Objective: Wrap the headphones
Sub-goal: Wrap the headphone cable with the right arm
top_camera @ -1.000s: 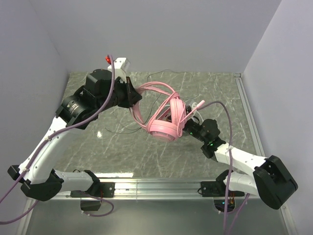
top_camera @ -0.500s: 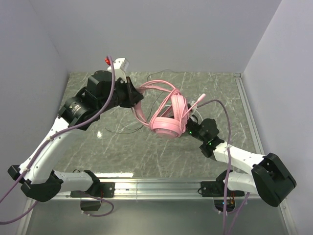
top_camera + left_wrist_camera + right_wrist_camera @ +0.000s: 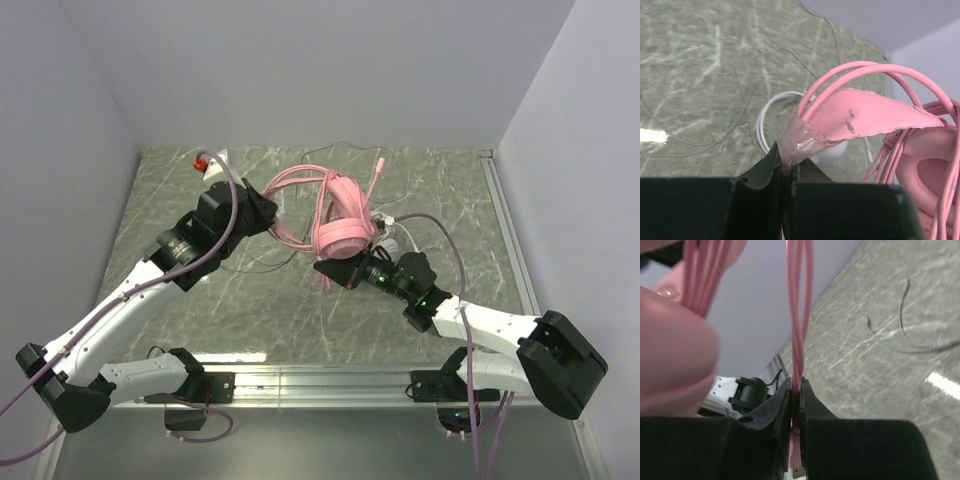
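The pink headphones [image 3: 340,218] hang above the middle of the table, with their pink cable [image 3: 300,182] looped round the band. My left gripper [image 3: 266,206] is shut on the worn end of the pink headband [image 3: 865,112], which is pinched between the jaws of my left gripper [image 3: 786,161]. A pink ear cup [image 3: 935,175] hangs to the right. My right gripper [image 3: 335,273] is shut on strands of the pink cable [image 3: 799,315], which run straight up from my right gripper [image 3: 796,386]. The white headphones [image 3: 762,125] lie on the table underneath, mostly hidden.
A thin dark cable [image 3: 250,262] trails over the marble tabletop [image 3: 180,300] at the left and shows again as the dark cable [image 3: 910,335]. Grey walls close in the left, back and right. A metal rail [image 3: 320,380] runs along the near edge.
The right gripper has closed on the pink cable and moved left, towards the near side. The left arm has dropped lower. The headphones have swung towards the back, and the plug end now points up.
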Motion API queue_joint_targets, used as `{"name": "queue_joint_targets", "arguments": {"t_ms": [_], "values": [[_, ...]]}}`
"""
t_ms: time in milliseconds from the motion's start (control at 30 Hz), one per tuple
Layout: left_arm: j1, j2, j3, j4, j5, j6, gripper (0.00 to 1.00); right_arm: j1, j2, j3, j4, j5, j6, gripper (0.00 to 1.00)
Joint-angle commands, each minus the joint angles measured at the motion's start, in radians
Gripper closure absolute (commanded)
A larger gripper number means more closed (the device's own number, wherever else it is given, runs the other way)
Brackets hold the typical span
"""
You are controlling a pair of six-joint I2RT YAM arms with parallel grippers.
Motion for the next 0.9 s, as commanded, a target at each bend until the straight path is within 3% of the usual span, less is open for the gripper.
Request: {"name": "queue_joint_targets", "arguments": {"t_ms": [0,233,367,667,867], "values": [[0.004,-0.077,-0.056,0.287,-0.233,-0.195,1.00,0.029,0.019,-0.004,-0.049,0.014,0.172,1.00],[0.007,-0.027,-0.084,0.203,-0.487,-0.434,1.00,0.051,0.122,0.010,-0.029,-0.028,0.341,1.00],[0.013,0.007,-0.126,0.175,-0.561,-0.548,1.00,0.063,0.136,0.065,-0.156,-0.020,0.365,1.00],[0.106,0.041,-0.347,0.325,-0.550,-0.652,1.00,0.077,0.146,0.151,-0.361,0.037,0.371,1.00],[0.110,0.030,-0.475,0.368,-0.676,-0.766,1.00,0.077,0.280,0.300,-0.479,0.054,0.355,1.00]]}}
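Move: The right gripper pinches the pink cable strands just under the headphones. The near pink ear cup sits about 5 cm ahead of it, 5 cm to its right and some 5 cm above; the far ear cup is about 7 cm beyond the near one. The white headphones lie on the table roughly 15 cm ahead, 8 cm right and 20 cm below. From the left gripper, holding the headband, the near cup is some 14 cm right, 4 cm back and 5 cm lower. Lower the left gripper about 16 cm while drawing it half as far to the left, swinging the held headband counter-clockwise so the near ear cup comes in close over the right fingers. Keep the cable strands pinched in the right gripper, sinking more gently with a little left and forward drift, and roll that wrist some 35 degrees, far side down. ##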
